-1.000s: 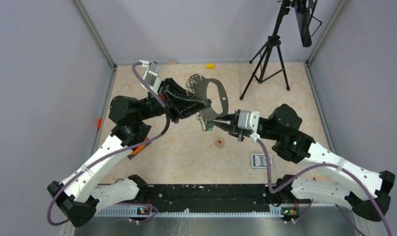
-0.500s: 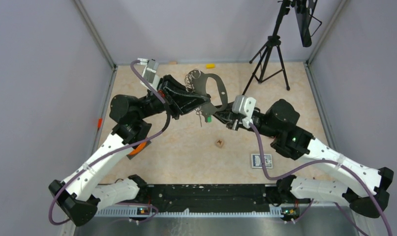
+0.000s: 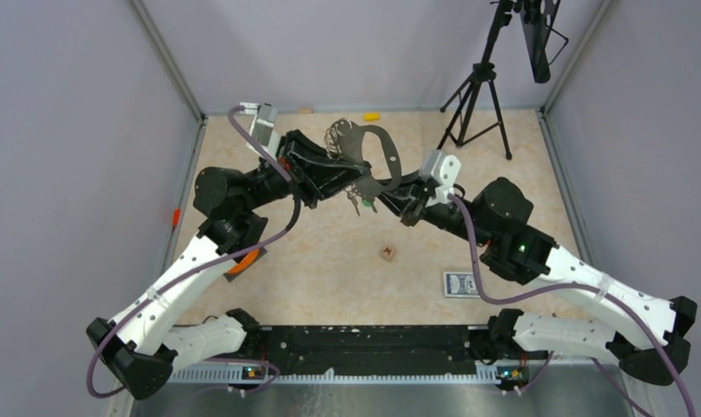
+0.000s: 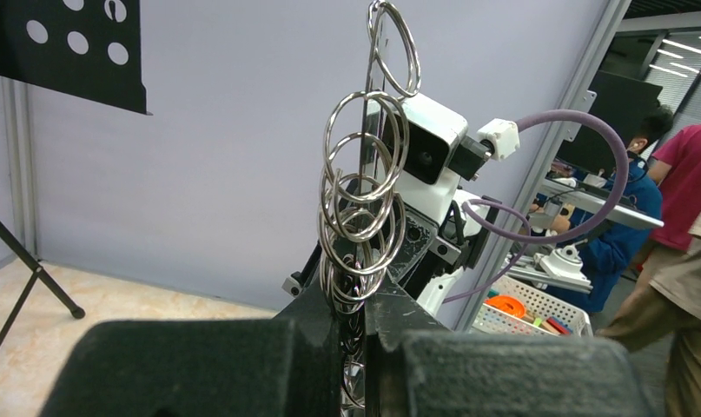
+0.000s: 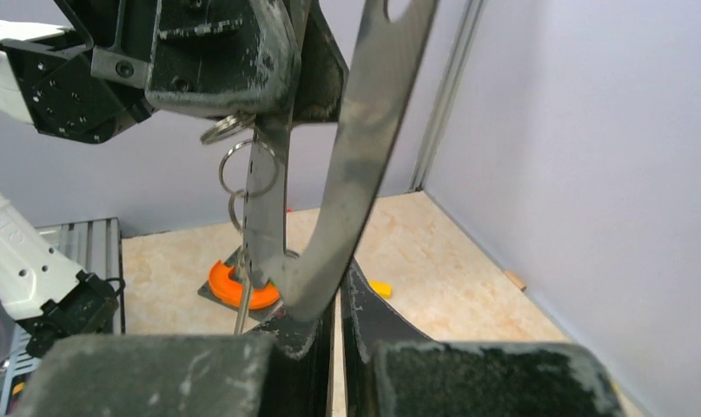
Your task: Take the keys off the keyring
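The grey D-shaped keyring [image 3: 383, 155] is held up above the table at the back middle. My left gripper [image 3: 361, 180] is shut on its scalloped edge, where several split rings [image 4: 364, 200] bunch just above the closed jaws [image 4: 361, 321]. The keys [image 3: 355, 201] hang below the ring, with the green-headed one [image 3: 367, 202] among them. My right gripper [image 3: 395, 201] is just right of the keys, under the ring's lower curve. In the right wrist view the keyring [image 5: 364, 148] crosses in front of the left fingertip. The right gripper [image 5: 338, 304] is shut to a thin gap with nothing between its jaws.
A small brown cube [image 3: 386, 253] and a blue card box [image 3: 460, 284] lie on the table in front of the arms. A black tripod [image 3: 472, 104] stands at the back right. A yellow piece [image 3: 372, 115] lies by the back wall, and an orange part [image 3: 242, 261] lies at the left.
My right gripper has moved up and back, from beside the green key to under the keyring's lower curve. The keys still hang from the ring. The left gripper has kept its hold.
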You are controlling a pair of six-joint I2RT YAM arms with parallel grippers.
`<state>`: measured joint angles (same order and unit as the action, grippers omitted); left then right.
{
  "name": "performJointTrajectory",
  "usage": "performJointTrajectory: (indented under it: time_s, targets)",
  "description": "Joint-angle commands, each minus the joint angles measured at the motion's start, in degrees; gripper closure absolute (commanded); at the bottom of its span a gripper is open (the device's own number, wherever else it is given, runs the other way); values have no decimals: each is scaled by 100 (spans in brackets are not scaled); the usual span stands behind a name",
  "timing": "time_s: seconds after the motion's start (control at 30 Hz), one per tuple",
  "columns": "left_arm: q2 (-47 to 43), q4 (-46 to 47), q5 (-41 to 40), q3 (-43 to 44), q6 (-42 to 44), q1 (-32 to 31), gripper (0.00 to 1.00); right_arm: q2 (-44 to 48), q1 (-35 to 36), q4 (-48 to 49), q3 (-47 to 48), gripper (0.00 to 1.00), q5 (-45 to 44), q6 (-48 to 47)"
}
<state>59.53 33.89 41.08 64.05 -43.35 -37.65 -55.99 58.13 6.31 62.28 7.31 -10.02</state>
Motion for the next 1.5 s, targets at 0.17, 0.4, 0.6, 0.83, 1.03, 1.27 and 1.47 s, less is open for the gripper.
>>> performJointTrajectory:
  time_s: [0.17, 0.4, 0.6, 0.83, 1.03, 1.27, 1.47]
  targets:
    - [-500, 718, 162, 75, -283, -164, 100, 576, -131, -163, -741, 100, -352, -177]
    - [-523, 728, 62, 11, -301, -164, 100, 1145, -128, 393, -1323, 100, 438, -541]
    - [-480, 758, 71, 28, -324, -164, 100, 1167, -129, 539, -1352, 100, 667, -578]
    - [-477, 777, 96, 21, -332, -166, 100, 1156, -135, 870, -1362, 100, 800, -99]
    - [-435, 833, 114, 14, -339, -164, 100, 1242, -137, 1944, -1691, 94, 1117, 705]
    - [-368, 949, 163, 0, -395, -164, 100, 1252, -130, 2942, -1896, 86, 1652, 1304]
    - [-365, 995, 132, -52, -408, -164, 100, 1152, -138, 3313, -1902, 77, 1792, 1627]
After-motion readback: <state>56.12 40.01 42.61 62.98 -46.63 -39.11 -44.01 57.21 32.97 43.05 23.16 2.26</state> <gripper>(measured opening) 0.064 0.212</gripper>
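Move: The right fingers are shut just under the keyring's grey plate, seemingly on a thin ring; the green key hangs some 3 cm back from them, about 1 cm to their left and 3 cm lower. The silver key hangs about 3 cm back, 4 cm left and 3 cm below them; the plate's middle is roughly 1 cm ahead, level sideways and 4 cm above. From the left hand, which grips the plate, the green key lies about 4 cm back, straight in line sideways and 7 cm down. The right hand tugs right and back with fingers shut, comes free of the keyring and dips about 5 cm, then climbs again while drawing back to end some 8 cm nearer its base, rolling and turning counter-clockwise by nearly 20 degrees as its empty fingers part a little. The left hand keeps its pinch on the plate and shifts back about 4 cm, with some rise and drift to the left. ##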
